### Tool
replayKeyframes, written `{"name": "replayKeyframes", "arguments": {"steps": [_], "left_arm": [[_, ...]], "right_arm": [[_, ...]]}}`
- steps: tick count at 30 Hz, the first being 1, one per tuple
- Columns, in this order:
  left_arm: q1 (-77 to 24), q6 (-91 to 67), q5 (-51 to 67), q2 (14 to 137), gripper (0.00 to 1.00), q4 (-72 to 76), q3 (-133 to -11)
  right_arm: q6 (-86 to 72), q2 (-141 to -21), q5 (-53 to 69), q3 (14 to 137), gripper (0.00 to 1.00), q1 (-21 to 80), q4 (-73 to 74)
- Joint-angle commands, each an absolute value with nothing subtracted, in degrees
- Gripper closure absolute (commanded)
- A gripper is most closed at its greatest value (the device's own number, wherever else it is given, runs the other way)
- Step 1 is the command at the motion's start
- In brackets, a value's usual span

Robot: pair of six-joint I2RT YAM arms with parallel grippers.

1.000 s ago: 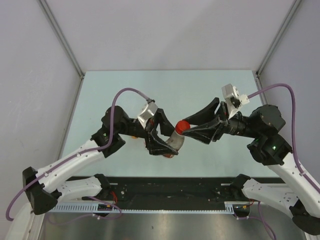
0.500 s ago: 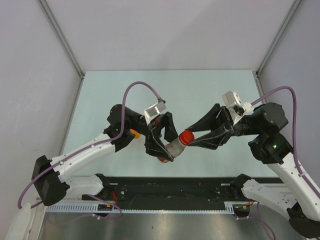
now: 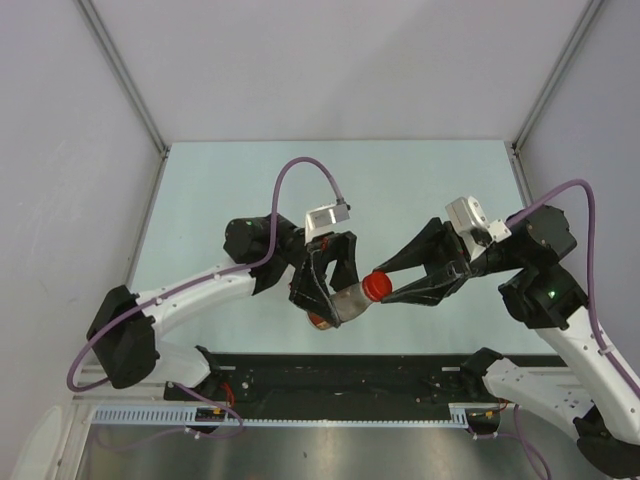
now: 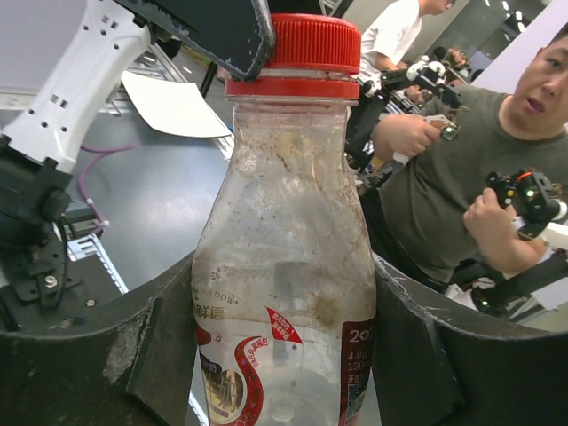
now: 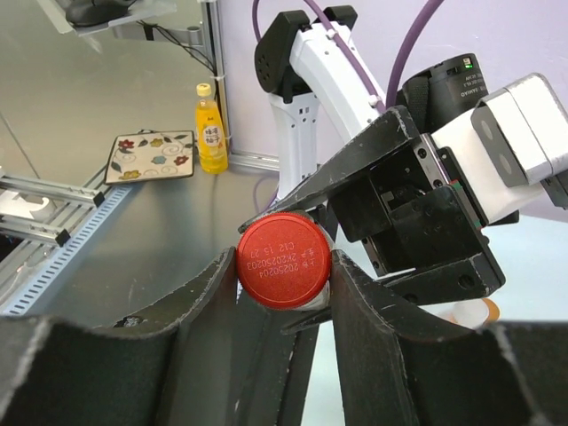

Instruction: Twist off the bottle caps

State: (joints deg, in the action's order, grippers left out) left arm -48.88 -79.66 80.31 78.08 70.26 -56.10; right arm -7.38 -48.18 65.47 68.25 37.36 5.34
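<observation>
A clear bottle [image 3: 349,301] with a reddish label band is held off the table, tilted with its neck toward the right. My left gripper [image 3: 335,296] is shut on the bottle's body [image 4: 284,293], one finger [image 4: 151,346] on each side of the label. The red cap [image 3: 376,286] sits on the neck [image 4: 311,49]. My right gripper [image 3: 379,287] is shut on the red cap [image 5: 283,262], its pads [image 5: 209,293] pressed against the cap's rim from both sides. The other bottles are mostly hidden under the left arm.
Something red-orange [image 3: 318,320] peeks out under the left gripper near the table's front edge. A pale orange-tinted object [image 5: 473,312] lies on the table below the left wrist. The cell walls [image 3: 120,80] stand at left, right and back.
Both grippers have moved together toward the near edge with the bottle between them. The left arm has swung its wrist further right. Neither grip has changed.
</observation>
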Motion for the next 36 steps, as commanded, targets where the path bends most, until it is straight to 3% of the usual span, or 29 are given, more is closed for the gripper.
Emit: {"name": "replayKeyframes", "arguments": {"steps": [1, 5, 6, 9, 11, 12, 15, 17, 23, 26, 31, 36], "left_arm": [[-48.87, -84.73, 76.81, 77.96, 1.00, 91.32, -60.29], [-48.60, -83.15, 76.82, 77.70, 1.00, 90.00, -60.47], [-48.34, -82.54, 76.73, 77.43, 1.00, 88.61, -60.29], [-47.99, -76.75, 76.73, 75.59, 1.00, 81.68, -59.68], [-47.90, -69.14, 76.55, 73.31, 1.00, 72.58, -59.24], [-47.90, -65.95, 76.20, 72.26, 1.00, 68.59, -59.15], [-47.90, -50.40, 74.28, 68.30, 1.00, 48.92, -60.20], [-47.90, -39.32, 72.78, 66.02, 1.00, 35.07, -62.04], [-47.90, -32.09, 69.44, 64.08, 1.00, 25.68, -63.28], [-47.90, -25.94, 62.43, 62.32, 1.00, 18.04, -63.63], [-47.99, -16.09, 39.35, 59.94, 1.00, 6.17, -64.42], [-48.60, -13.54, 20.86, 57.75, 1.00, 3.51, -63.46]], "right_arm": [[-5.45, -47.99, 68.38, 67.41, 1.00, 37.62, 11.16], [-6.41, -47.90, 63.65, 67.41, 1.00, 37.44, 12.04], [-6.85, -47.81, 62.50, 67.41, 0.88, 37.27, 12.22], [-8.96, -47.55, 59.34, 67.59, 0.81, 36.83, 11.69], [-10.10, -47.55, 58.71, 67.94, 0.68, 36.65, 12.21], [-10.19, -47.46, 58.45, 68.46, 0.55, 36.65, 12.30], [-11.69, -47.11, 56.52, 69.25, 0.29, 36.56, 12.57], [-12.74, -47.02, 55.20, 69.69, 0.22, 36.56, 12.57], [-14.32, -47.11, 53.71, 70.14, 0.16, 36.56, 12.31], [-15.38, -46.23, 50.73, 70.14, 0.15, 36.56, 11.25], [-19.33, -43.24, 40.09, 70.22, 0.15, 36.47, 9.32], [-22.67, -41.93, 28.76, 70.31, 0.15, 36.56, 9.40]]}}
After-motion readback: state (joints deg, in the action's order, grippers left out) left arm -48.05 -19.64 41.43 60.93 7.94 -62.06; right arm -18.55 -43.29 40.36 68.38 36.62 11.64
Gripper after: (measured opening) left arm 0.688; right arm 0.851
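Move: The red cap sits between the right fingers' pads, within about 1 cm to that hand's left and level with it. From the left hand, which grips this cap's bottle, the cap lies about 3 cm ahead, 5 cm to the right and 7 cm above. Roughly 27 cm below the left hand's height stand the clear bottle, some 14 cm ahead and 9 cm left, and the orange bottle, about 21 cm ahead and 17 cm left. The right fingers, shut on the red cap, hold briefly, then spread wide and let go while that hand eases about 4 cm forward, tipping down and turning some 20 degrees clockwise. The left keeps its grip on the bottle, lifts about 5 cm as the cap comes free of the fingers, then swings forward about 8 cm, sinking slightly and turning some 40 degrees counter-clockwise. ##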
